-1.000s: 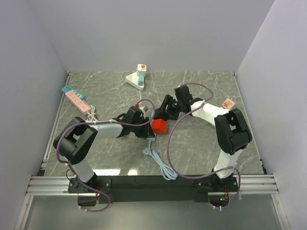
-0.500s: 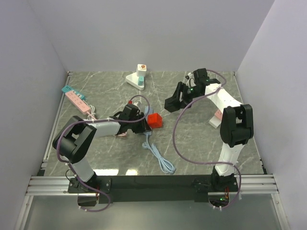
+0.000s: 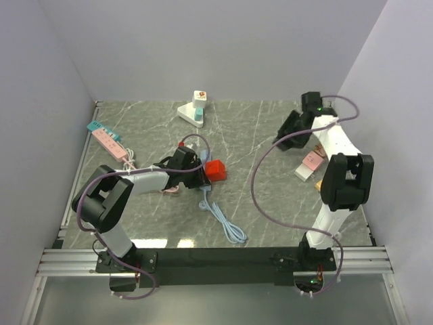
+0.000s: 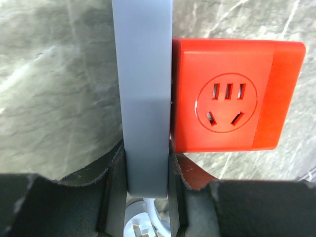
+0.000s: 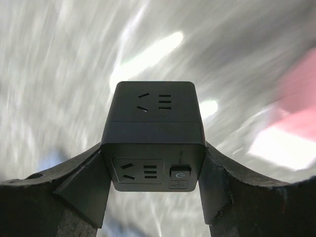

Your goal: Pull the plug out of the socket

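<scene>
A red cube socket [image 3: 216, 170] sits mid-table, with its outlet face up in the left wrist view [image 4: 227, 106]. A flat grey-blue power strip [image 4: 143, 89] lies flush against its left side. My left gripper [image 3: 197, 174] is opening around this power strip [image 4: 146, 170]. The power strip's light blue cable [image 3: 223, 220] trails toward the front. My right gripper [image 3: 287, 133] is at the back right, raised, and shut on a black cube socket [image 5: 154, 118]. The right wrist view is motion-blurred.
A white socket base with a teal plug [image 3: 193, 111] stands at the back. A pink power strip [image 3: 108, 142] lies along the left edge. A pink and white item [image 3: 310, 165] lies under the right arm. Walls close in the left, back and right sides.
My right arm swung from beside the red socket to the back right, carrying the black cube. The left gripper, grey-blue power strip and red socket shifted slightly back.
</scene>
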Tool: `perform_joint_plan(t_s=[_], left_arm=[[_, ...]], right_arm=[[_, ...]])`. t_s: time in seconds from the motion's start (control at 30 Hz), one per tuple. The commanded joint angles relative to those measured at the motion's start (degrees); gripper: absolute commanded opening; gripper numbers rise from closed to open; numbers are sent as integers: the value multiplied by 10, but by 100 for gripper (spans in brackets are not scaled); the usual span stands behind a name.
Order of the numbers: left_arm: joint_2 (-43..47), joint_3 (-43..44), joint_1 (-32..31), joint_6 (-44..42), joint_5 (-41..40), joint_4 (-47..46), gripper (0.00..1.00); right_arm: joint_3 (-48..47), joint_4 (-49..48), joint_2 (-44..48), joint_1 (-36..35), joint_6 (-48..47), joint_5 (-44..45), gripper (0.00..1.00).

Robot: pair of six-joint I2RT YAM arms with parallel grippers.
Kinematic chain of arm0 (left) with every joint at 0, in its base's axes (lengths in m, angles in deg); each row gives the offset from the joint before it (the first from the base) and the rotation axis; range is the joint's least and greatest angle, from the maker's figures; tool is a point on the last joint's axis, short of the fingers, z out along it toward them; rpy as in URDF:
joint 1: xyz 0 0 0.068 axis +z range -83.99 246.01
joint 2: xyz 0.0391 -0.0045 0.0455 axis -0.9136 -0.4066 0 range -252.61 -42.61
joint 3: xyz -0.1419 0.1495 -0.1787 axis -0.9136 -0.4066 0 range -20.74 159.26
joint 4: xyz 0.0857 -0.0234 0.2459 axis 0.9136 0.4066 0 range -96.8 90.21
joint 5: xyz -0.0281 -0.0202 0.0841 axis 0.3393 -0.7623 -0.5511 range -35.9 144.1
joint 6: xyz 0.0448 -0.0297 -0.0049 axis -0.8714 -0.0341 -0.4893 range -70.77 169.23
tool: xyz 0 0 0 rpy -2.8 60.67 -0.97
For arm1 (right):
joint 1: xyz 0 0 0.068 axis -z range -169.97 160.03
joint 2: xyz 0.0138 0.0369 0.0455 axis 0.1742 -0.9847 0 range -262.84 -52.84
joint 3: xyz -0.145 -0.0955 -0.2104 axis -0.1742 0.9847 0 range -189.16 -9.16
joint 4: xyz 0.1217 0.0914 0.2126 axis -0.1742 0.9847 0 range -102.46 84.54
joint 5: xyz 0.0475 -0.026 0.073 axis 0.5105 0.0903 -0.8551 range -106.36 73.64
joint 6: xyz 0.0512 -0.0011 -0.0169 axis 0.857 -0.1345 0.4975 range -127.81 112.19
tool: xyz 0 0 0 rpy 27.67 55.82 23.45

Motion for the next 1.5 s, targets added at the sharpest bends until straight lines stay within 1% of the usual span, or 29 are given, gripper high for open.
perform_joint_plan(t_s=[0.0, 0.03, 0.13, 0.2, 0.23, 0.27, 0.33, 0.37, 0.43, 0.47, 0.5, 0.53, 0.57, 0.6, 0.7, 0.8, 0.83, 0.87, 0.9, 0.97, 1.0, 1.03, 1.07, 1.1, 1.13, 1.2, 1.3, 1.47], left_arm=[[24, 32, 4, -8, -31, 45, 0], [25, 36, 4, -8, -33, 49, 0], [29, 44, 4, -8, -34, 52, 0], [31, 50, 4, -8, -33, 55, 0], [31, 52, 4, -7, -32, 58, 0], [32, 52, 4, -7, -32, 59, 0], [32, 52, 4, -7, -35, 60, 0], [32, 53, 4, -9, -36, 60, 0], [31, 51, 4, -10, -38, 63, 0], [30, 51, 4, -10, -39, 61, 0], [31, 49, 4, -10, -38, 60, 0], [30, 50, 5, -10, -37, 59, 0], [31, 50, 6, -10, -36, 60, 0], [32, 48, 5, -9, -35, 59, 0], [34, 47, 5, -10, -36, 56, 0], [34, 43, 6, -10, -31, 48, 0], [35, 41, 6, -9, -28, 45, 0], [35, 39, 7, -7, -23, 42, 0], [36, 38, 7, -5, -20, 33, 0], [37, 33, 8, -3, -8, 25, 0], [38, 32, 9, -3, -5, 22, 0], [41, 30, 10, -3, 0, 12, 0], [45, 26, 10, -2, 6, 7, 0], [49, 24, 11, -2, 20, 4, 0], [52, 21, 12, -2, 27, -16, 0], [64, 16, 13, -1, 47, -28, 0], [71, 12, 13, -1, 63, -41, 0], [67, 12, 13, 0, 76, -41, 0]], right_arm=[[-84, 72, -66, 33, 22, 161, 0], [-110, 79, -81, 43, 23, 163, 0], [-141, 88, -120, 60, 23, 176, 0], [-151, 90, -136, 67, 21, 183, 5], [-158, 94, -141, 69, 19, 186, 9], [-162, 98, -145, 74, 19, 191, 15], [-162, 100, -150, 79, 17, 201, 21], [-160, 101, -148, 84, 17, 205, 29], [-151, 92, -138, 87, 13, 201, 37], [-151, 94, -136, 87, 8, 198, 49], [-151, 92, -124, 87, 7, 194, 56], [-139, 84, -114, 86, 4, 170, 65], [-130, 73, -100, 86, -4, 155, 87], [-120, 53, -68, 86, -6, 142, 92], [-94, 33, -11, 79, -11, 98, 93], [-71, 15, 38, 60, -14, 57, 94], [-49, 5, 52, 44, -17, 45, 94], [-33, -8, 76, 35, -20, -1, 94], [-16, -41, 85, 24, -23, -37, 95], [36, -72, 101, -10, -27, -111, 95], [55, -110, 103, -22, -29, -172, 95], [90, -127, 106, -34, -28, -188, 95], [108, -144, 106, -61, -26, -201, 95], [124, -187, 104, -73, -25, -250, 96], [156, -210, 103, -87, -14, -270, 96], [182, -254, 89, -122, -10, -308, 96], [189, -281, 69, -164, -3, -313, 96], [176, -315, 34, -204, 26, -303, 97]])
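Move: The right hand holds the black plug; its drop spot lies about 11 cm right, 2 cm forward and 7 cm below. The flower plug is some 14 cm right and 1 cm ahead, the pink plug 9 cm right and 4 cm back, both roughly 9 cm lower. The red plug sits 26 cm left, 9 cm back, 8 cm down; from the left hand, it is about 5 cm right, 4 cm ahead, slightly higher. The right hand lets go of the black plug after swinging about 11 cm right and sinking 6 cm to the cluster of pulled plugs, then lifts over an arc and sweeps some 30 cm left and 11 cm back towards the red plug, turning about 50 degrees counter-clockwise, fingers wide. The left keeps its pinch on the blue strip, finally raising it 3 cm. ##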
